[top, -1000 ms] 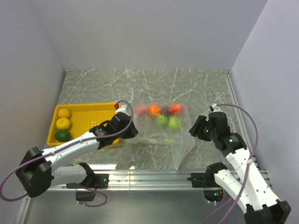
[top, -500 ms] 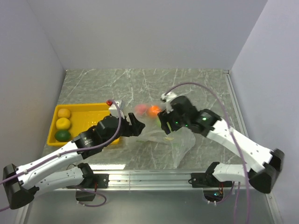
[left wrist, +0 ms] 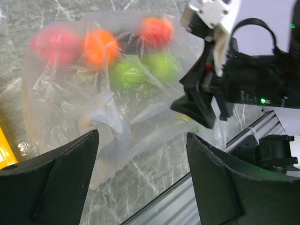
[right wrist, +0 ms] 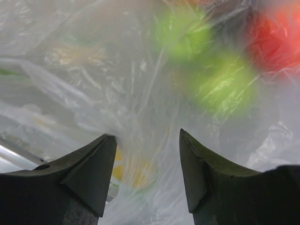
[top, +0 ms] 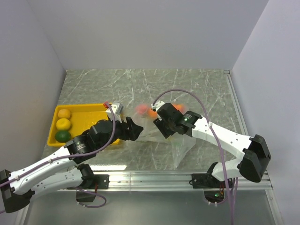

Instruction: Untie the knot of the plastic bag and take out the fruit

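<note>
The transparent plastic bag (top: 180, 145) lies on the marble table between both grippers. Its fruit bunches at the far end: pink (left wrist: 54, 44), orange (left wrist: 99, 47), dark purple (left wrist: 126, 44), red (left wrist: 157, 29) and two light green (left wrist: 124, 74). The knot (left wrist: 104, 105), a whitish twist of strips, lies at the bag's near left side. My left gripper (left wrist: 142, 136) is open and empty, hovering just left of the bag (top: 137, 127). My right gripper (right wrist: 147, 135) is open right over the bag's film, below the green fruit (right wrist: 225, 86). It also shows in the top view (top: 161, 129).
A yellow tray (top: 84, 110) sits left of the bag, holding two yellow fruits (top: 63, 123) and a dark green one (top: 63, 136). An aluminium rail (top: 154, 176) runs along the table's near edge. Walls close in the left, back and right.
My right arm has swung from the right side to over the bag's middle. My left gripper has moved right, toward the bag's near left side. The bag has stayed put.
</note>
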You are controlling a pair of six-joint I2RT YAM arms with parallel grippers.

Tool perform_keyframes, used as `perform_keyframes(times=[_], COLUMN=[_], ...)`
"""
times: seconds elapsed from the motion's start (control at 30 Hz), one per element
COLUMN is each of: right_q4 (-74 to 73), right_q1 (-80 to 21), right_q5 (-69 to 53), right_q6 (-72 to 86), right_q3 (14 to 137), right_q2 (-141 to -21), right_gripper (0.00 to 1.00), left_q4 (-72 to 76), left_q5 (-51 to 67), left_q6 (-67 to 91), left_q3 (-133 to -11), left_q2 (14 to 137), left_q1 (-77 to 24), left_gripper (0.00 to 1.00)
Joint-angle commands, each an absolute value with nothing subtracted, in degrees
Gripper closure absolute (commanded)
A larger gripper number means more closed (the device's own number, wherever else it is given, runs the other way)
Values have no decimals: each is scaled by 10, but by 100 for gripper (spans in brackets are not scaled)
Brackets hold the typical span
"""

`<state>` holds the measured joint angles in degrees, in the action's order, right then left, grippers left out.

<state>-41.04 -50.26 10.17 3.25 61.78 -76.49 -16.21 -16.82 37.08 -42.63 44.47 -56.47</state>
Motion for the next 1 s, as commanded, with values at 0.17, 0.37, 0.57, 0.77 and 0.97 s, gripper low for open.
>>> perform_keyframes(times=[0.17,0.37,0.57,0.77,0.97], right_q4=[-356,-358,-351,-341,-342], right_q1=[-494,-448,-428,-403,-393], right_q5=[219,200,131,67,48], right_q6=[45,81,112,135,147], right_q3=[667,734,735,723,722], right_q2=[-795,-808,-800,-783,-778], right_gripper=[95,100,100,100,100], left_q4=[-243,-216,-146,-24,56], left_q5=[-63,11,41,-54,-160], left_q6=[396,383,240,103,42], left_q3=[-425,-392,-483,-522,-521], left_q2=[414,319,446,616,721], left_q1=[-570,-583,-591,-627,-627], left_gripper=[19,18,18,16,16])
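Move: The right hand's open fingers are just over the knotted bag's near film, about 1 cm ahead and 1 cm below. The bag's left green apple is some 8 cm ahead of the hand and level sideways, the orange about 11 cm ahead and 2 cm left, both roughly 8 cm lower; the bag's loose tail is 7 cm back, 10 cm right and 8 cm lower. From the left hand, that near film is about 7 cm ahead, 9 cm right and 11 cm lower. Dipping slightly and easing forward, the right hand shuts on the near film, then carries it about 7 cm forward and 6 cm up over the fruit and keeps its pinch. The open left hand first draws back, then sweeps forward and to its right, ending some 10 cm right and a little lower, turned clockwise with its left side rising, close by the lifted film. ##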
